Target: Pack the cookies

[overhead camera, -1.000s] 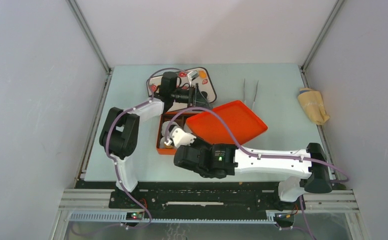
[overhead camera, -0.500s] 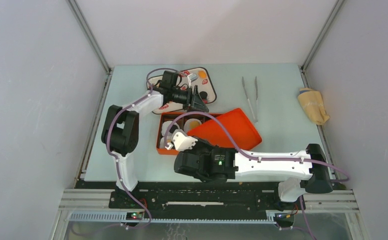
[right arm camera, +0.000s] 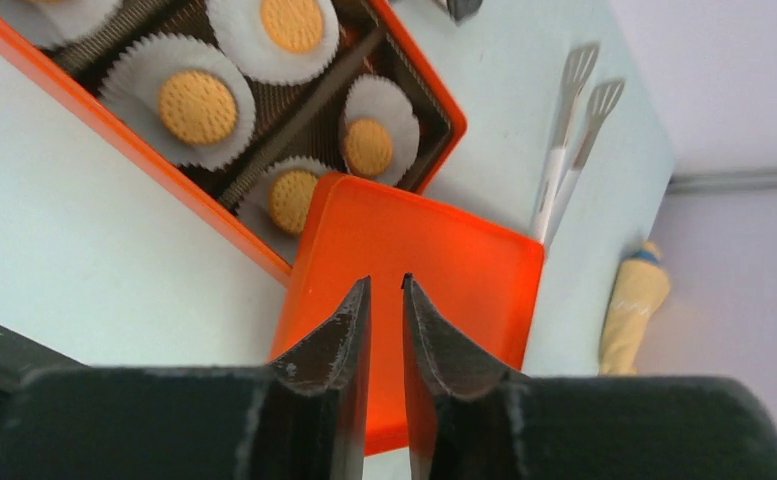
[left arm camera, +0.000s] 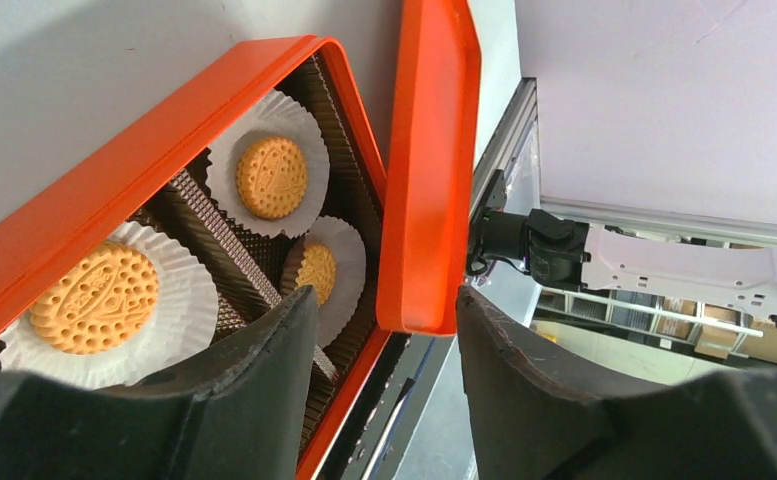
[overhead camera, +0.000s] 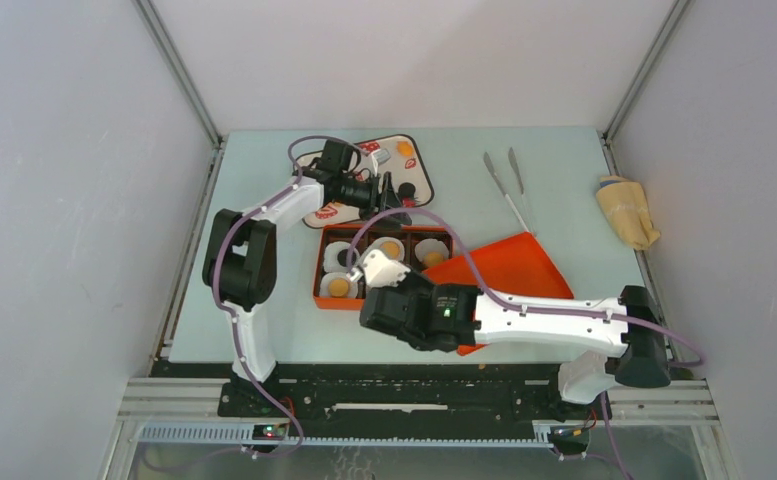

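Several golden cookies [overhead camera: 391,247] [right arm camera: 197,106] [left arm camera: 272,177] lie in white paper cups inside the open orange box [overhead camera: 317,272] [right arm camera: 164,175] [left arm camera: 164,150]. The orange lid [overhead camera: 509,275] [right arm camera: 434,260] [left arm camera: 429,150] rests to the right of the box, with its left corner over the box's edge. My right gripper [right arm camera: 384,280] hovers over the lid, its jaws a narrow gap apart with nothing between them. My left gripper [overhead camera: 396,195] [left arm camera: 385,292] stands open above the box's back edge and holds nothing.
A white mat [overhead camera: 419,170] with red prints lies behind the box, under the left arm. Metal tongs [overhead camera: 509,185] [right arm camera: 564,150] lie at the back right. A yellow cloth [overhead camera: 626,210] [right arm camera: 634,300] sits by the right wall.
The lid has come down from its tilt over the box and slid right, baring the cookies. The right jaws have parted slightly. The left gripper has barely moved.
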{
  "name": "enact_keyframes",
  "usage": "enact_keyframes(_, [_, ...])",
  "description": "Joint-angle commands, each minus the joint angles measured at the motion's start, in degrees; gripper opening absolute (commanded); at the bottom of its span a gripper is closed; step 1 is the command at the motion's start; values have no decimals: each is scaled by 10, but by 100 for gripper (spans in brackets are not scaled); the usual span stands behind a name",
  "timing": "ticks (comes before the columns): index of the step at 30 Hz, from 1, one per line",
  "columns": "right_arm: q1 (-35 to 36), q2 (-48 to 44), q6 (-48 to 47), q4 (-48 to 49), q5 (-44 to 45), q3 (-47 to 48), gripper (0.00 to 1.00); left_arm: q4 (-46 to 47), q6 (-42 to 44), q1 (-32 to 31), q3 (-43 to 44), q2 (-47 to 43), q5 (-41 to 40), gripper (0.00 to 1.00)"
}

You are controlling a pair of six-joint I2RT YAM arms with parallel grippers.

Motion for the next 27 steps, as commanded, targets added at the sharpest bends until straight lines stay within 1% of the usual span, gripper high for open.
enact_keyframes(1, [-48,-41,75,30,-73,-56,33,-3,1,1,31,-31,-9,58])
enact_keyframes(2, [-51,-45,82,40,-86,-72,42,-3,-1,1,30,-36,-12,58])
enact_keyframes(4, [-54,-44,98,45,-102,-97,50,-4,-6,1,27,-44,-29,58])
enact_keyframes(5, [-55,-38,108,47,-110,-112,52,-7,-8,1,26,-52,-40,57])
enact_keyframes(9, [-47,5,139,50,-124,-142,53,-9,-13,2,24,-74,-70,56])
enact_keyframes(13, [-30,67,187,45,-129,-153,53,-9,-13,2,24,-86,-64,56])
enact_keyframes(18, [-16,125,262,1,-108,-156,53,-6,-14,2,13,-99,-58,56])
enact_keyframes(21, [-8,124,293,-30,-82,-156,52,-1,-15,1,10,-102,-55,56])
enact_keyframes(27, [7,52,334,-81,-63,-155,51,4,-16,1,7,-98,-49,55])
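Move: The lid the right hand has just lost lies askew below it, its middle about 14 cm to the hand's right, level fore and aft, and some 19 cm down, its left corner over the cookie box. The box's middle is roughly 6 cm ahead, 10 cm left and 20 cm below. Its front-right cookie is only 2 cm ahead and 2 cm left, as far below. From the left hand the lid's middle lies about 16 cm back, 24 cm right and 12 cm down. The right hand, empty, opens its fingers from nearly shut to about half and plunges some 16 cm towards the lid's left edge, swinging 5 cm left and then easing back 4 cm, so that it comes down over bare table just in front of the box, fingers tipping some 15 degrees farther down and turning clockwise towards the lid. The left hand, fingers still open, lifts about 4 cm above the back of the box, and neither hand is plainly on the lid at the end. ##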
